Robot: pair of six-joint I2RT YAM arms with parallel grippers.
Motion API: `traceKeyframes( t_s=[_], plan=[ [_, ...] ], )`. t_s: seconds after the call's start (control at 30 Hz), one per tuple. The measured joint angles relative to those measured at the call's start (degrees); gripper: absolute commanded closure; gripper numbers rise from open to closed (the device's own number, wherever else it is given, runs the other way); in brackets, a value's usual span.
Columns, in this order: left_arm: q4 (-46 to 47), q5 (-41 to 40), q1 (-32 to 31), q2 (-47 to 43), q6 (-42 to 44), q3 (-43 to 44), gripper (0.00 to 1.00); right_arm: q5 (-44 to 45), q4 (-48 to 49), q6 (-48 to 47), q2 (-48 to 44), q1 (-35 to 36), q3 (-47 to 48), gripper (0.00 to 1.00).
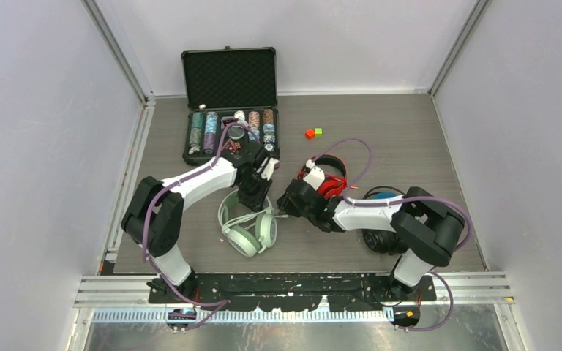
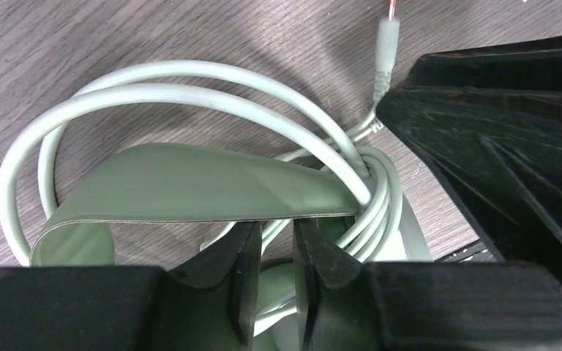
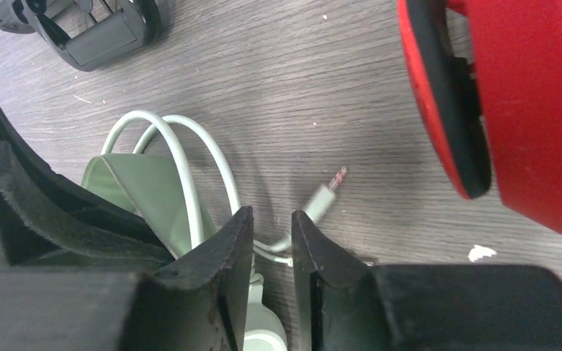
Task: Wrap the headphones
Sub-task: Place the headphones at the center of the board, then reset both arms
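The mint-green headphones lie on the table between both grippers. Their cable loops round the headband. My left gripper reaches down at the headband; its jaws stand a narrow gap apart, and thin cable strands run through without filling it. My right gripper is just to the right, open, with the thin cable crossing loose between its tips. The jack plug rests free on the wood. The red headphones lie behind the right gripper. The black headphones sit partly under the right arm.
An open black case holding poker chips stands at the back left, right behind the left arm. Two small cubes, red and green, lie at the back centre. The two grippers are almost touching each other.
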Motion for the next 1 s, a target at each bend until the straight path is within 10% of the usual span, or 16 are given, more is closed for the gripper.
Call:
traceKeyframes(
  t_s=[0.43,0.6,0.7,1.0],
  plan=[
    [-7.85,-2.14,-0.15,-2.21,-0.09,9.66,0.6,4.46,-17.14,-1.86,-18.34,-0.04,1.46,0.24],
    [-9.64,-2.45,-0.15,-8.92,-1.53,19.69,0.38,8.48,-26.75,-7.15,-30.58,-0.07,5.05,0.21],
    [-8.5,-2.45,-0.17,-15.23,-3.32,22.97,0.01,11.65,-32.98,-11.13,-36.76,-0.07,10.4,0.21],
    [1.88,-5.18,-0.17,-37.0,-9.38,20.48,0.0,16.48,-46.62,-20.76,-48.37,-0.09,25.57,0.2]
  ],
)
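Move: The green headphones' middle lies about 3 cm back and 2 cm left of the left hand, a couple of centimetres lower; from the right hand they are 3 cm back and 8 cm left. The red headphones lie 8 cm ahead and some 11 cm right of the right hand, the black headphones 4 cm back and 27 cm right of it. The chip case stands about 19 cm ahead and 7 cm left of the left hand. Both hands open and rise about 33 cm from the green headphones, the right also going 17 cm right. ##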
